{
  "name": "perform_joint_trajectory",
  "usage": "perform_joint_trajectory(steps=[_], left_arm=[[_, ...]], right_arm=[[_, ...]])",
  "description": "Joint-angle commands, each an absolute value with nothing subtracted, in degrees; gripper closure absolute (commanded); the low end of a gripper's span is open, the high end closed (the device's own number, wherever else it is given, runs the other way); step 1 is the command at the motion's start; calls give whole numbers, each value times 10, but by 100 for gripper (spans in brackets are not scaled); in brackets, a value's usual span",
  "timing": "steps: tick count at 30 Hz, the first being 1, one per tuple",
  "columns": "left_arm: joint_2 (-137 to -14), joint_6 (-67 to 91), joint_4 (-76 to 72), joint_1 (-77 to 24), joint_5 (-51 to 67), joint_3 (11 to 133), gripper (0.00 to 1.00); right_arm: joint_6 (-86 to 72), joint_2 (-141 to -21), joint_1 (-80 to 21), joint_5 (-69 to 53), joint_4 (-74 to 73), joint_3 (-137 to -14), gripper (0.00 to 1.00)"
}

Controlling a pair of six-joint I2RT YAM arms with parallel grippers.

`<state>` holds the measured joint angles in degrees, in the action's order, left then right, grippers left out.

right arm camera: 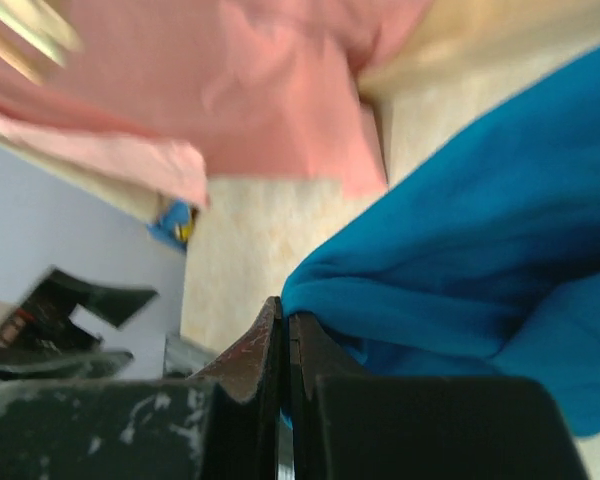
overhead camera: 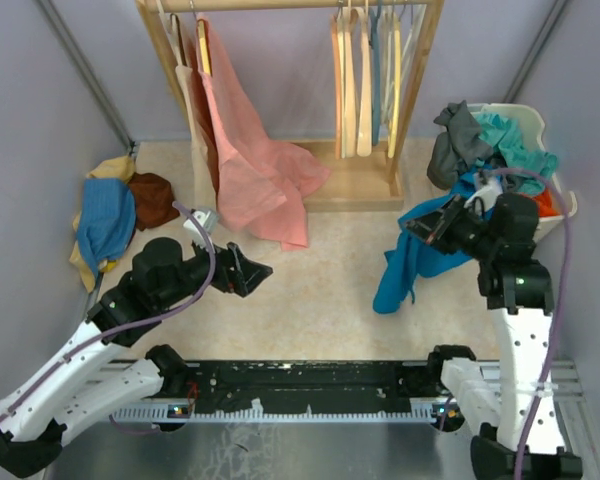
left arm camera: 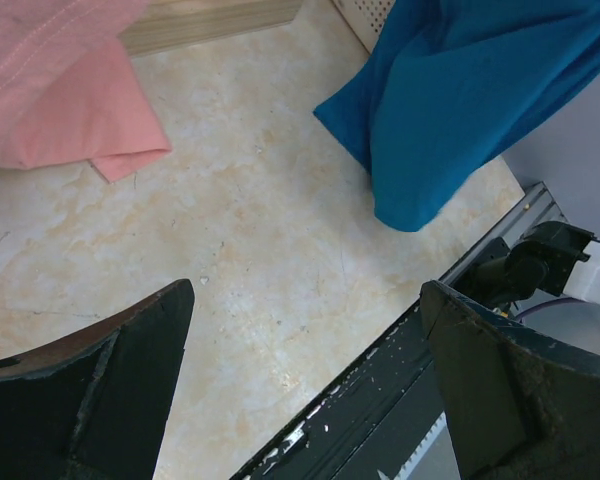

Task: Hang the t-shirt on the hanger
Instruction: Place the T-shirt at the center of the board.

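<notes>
The teal-blue t-shirt [overhead camera: 420, 262] hangs in a bunched fold from my right gripper [overhead camera: 420, 224], its lower end near the floor. The right wrist view shows that gripper [right arm camera: 283, 315] shut on a fold of the t-shirt [right arm camera: 480, 230]. My left gripper [overhead camera: 255, 270] is open and empty, high over the bare floor left of centre. In its wrist view [left arm camera: 305, 290] the t-shirt [left arm camera: 460, 100] hangs ahead at upper right. Several wooden hangers [overhead camera: 352, 80] hang on the rack's right end. The leftmost looks more orange-tan, but I cannot tell which has the wavy bar.
A pink garment [overhead camera: 250, 150] hangs from the rack's left end down to the floor. The rack's wooden base [overhead camera: 355, 185] lies behind. A white basket [overhead camera: 565, 195] holds grey and turquoise clothes at right. A blue and brown cloth pile [overhead camera: 110, 215] lies at left.
</notes>
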<state>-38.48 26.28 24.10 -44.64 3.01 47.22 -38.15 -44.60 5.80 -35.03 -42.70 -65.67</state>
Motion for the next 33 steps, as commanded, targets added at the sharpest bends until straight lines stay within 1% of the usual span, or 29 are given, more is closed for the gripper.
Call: perform_joint_trajectory(steps=[1, 4, 8, 12, 18, 21, 22, 23, 25, 26, 27, 30, 33], left_arm=[[-377, 261, 256, -448, 23, 493, 1], [-379, 262, 263, -448, 19, 499, 1], [-377, 261, 283, -448, 10, 511, 1], [-374, 257, 302, -448, -7, 522, 1], [-369, 251, 329, -448, -36, 541, 1], [-365, 250, 338, -448, -47, 544, 0], [-364, 250, 340, -448, -50, 544, 1], [-365, 250, 341, -448, -51, 544, 1], [-364, 251, 343, -448, -52, 544, 1], [-365, 251, 344, -448, -52, 544, 1], [-365, 251, 344, -448, -52, 544, 1], [-373, 249, 342, -448, -46, 542, 1], [-394, 244, 331, -448, -24, 538, 1]], right_arm=[[-404, -426, -74, -286, -373, -572, 100], [-431, -429, -197, -201, -341, -523, 100], [-467, -462, -356, -104, -296, -487, 100], [-486, -533, -483, -28, -263, -493, 100], [-491, -644, -596, 0, -207, -525, 100], [-490, -687, -620, -7, -185, -533, 100], [-489, -697, -622, -11, -183, -533, 97], [-488, -701, -623, -11, -185, -533, 82], [-483, -693, -624, 4, -200, -531, 56], [-480, -684, -624, 18, -214, -530, 40], [-475, -673, -624, 35, -236, -533, 32], [-460, -640, -624, 107, -320, -551, 27], [-464, -609, -615, 195, -419, -560, 28]])
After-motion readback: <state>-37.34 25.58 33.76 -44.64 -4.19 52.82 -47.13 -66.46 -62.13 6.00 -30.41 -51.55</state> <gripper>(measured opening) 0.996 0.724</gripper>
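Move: The right hand already holds the blue T-shirt's upper end; the board's middle lies about 21 cm to its left, 4 back and 27 below. From this hand, the pink cloth's hem is some 9 cm ahead and 25 left, and the laundry basket 19 ahead and 25 right, both over 15 cm lower. From the left hand, the board's middle is about 4 cm ahead, 10 right and 21 below. Right hand sweeps the T-shirt about 20 cm left and down onto the board, drawing back, then lets go. ##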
